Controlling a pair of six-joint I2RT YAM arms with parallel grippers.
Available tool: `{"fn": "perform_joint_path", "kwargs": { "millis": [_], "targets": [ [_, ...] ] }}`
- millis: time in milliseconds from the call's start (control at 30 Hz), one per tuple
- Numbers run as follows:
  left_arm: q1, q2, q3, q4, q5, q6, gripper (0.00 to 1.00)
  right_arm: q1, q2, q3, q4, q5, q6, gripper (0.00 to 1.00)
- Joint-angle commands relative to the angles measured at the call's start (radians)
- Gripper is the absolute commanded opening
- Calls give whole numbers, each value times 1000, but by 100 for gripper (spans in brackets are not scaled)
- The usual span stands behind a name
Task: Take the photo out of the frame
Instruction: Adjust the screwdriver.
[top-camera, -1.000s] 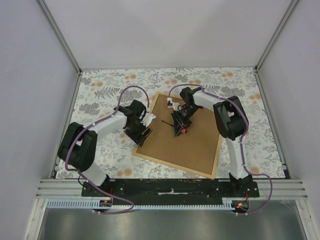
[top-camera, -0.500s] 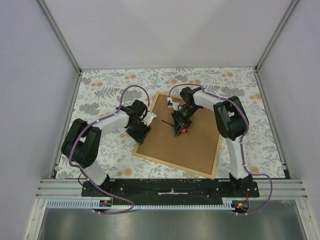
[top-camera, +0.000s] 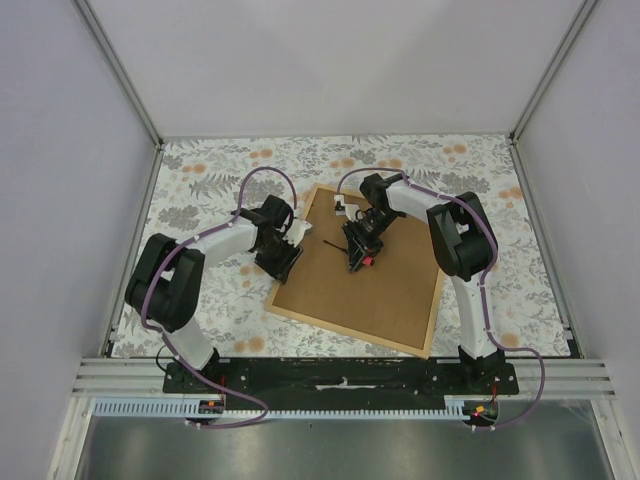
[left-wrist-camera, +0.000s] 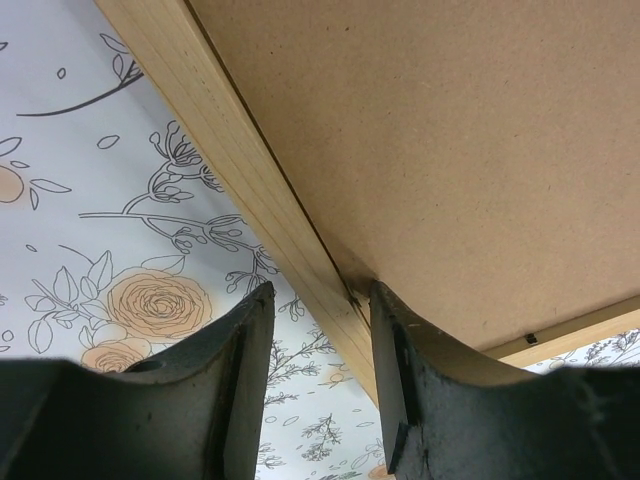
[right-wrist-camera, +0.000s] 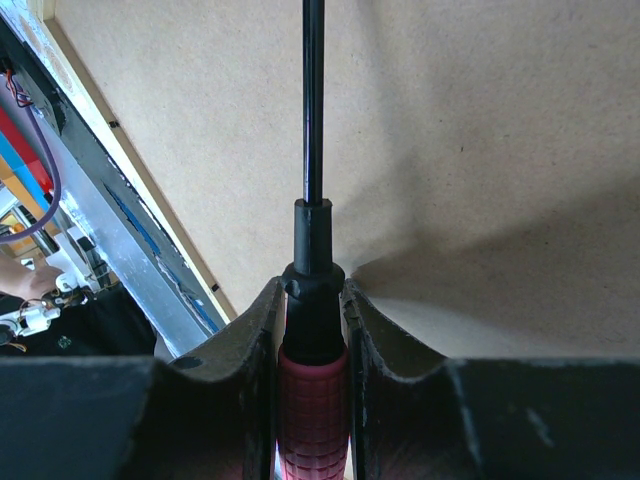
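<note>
The frame lies back side up on the table, its brown board edged by a light wooden strip. The photo is hidden under the board. My left gripper sits at the frame's left edge and is open. In the left wrist view it straddles the strip, one finger over the tablecloth and the other finger at the board's inner edge. My right gripper hovers over the board's upper middle, shut on a red-handled screwdriver whose black shaft points across the board.
A floral tablecloth covers the table around the frame. Pale enclosure walls stand on three sides, and an aluminium rail runs along the near edge. A small black tab sits on the frame's lower inner edge.
My left gripper has shifted slightly up and right onto the frame's left edge, and its jaws have narrowed. The right gripper and screwdriver have not moved.
</note>
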Motion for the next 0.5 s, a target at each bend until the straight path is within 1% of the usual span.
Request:
{"fn": "perform_joint_path", "kwargs": {
  "millis": [0, 100, 167, 267, 300, 333, 467],
  "targets": [
    [5, 21, 16, 76, 1, -19, 49, 2, -51, -7, 18, 1, -17, 0],
    [7, 22, 5, 78, -10, -11, 45, 3, -54, -10, 18, 1, -18, 0],
    [5, 21, -4, 78, -26, -3, 36, 3, -51, -10, 16, 2, -17, 0],
    [7, 12, -13, 74, -40, 4, 14, 2, -51, -9, 18, 2, -17, 0],
    [7, 4, -16, 71, -39, 6, 10, 3, -51, -9, 18, 2, -17, 0],
    [7, 1, -16, 68, -37, 4, 2, 3, -51, -9, 18, 2, -17, 0],
    [10, -25, -31, 61, 13, 7, 2, 3, -52, -9, 18, 2, -17, 0]
  ]
}}
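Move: The frame's left rail already runs between my left fingertips, roughly 1 cm below the hand point and otherwise right at it. The frame's near-left corner is about 5 cm back and 2 cm to the left; the screwdriver's tip lies some 10 cm ahead and 10 cm to the right, a little lower. From my right hand, which holds the screwdriver handle, that stretch of rail is about 18 cm left and 5 cm back. I keep my left hand where it is and close its half-open fingers almost shut on the frame's left rail, one finger on the cloth side and the other at the backing-board seam, pinching the wood between them. As they shut, the wrist turns about 5 degrees counter-clockwise. My right hand stays still over the board and keeps its grip on the screwdriver. ##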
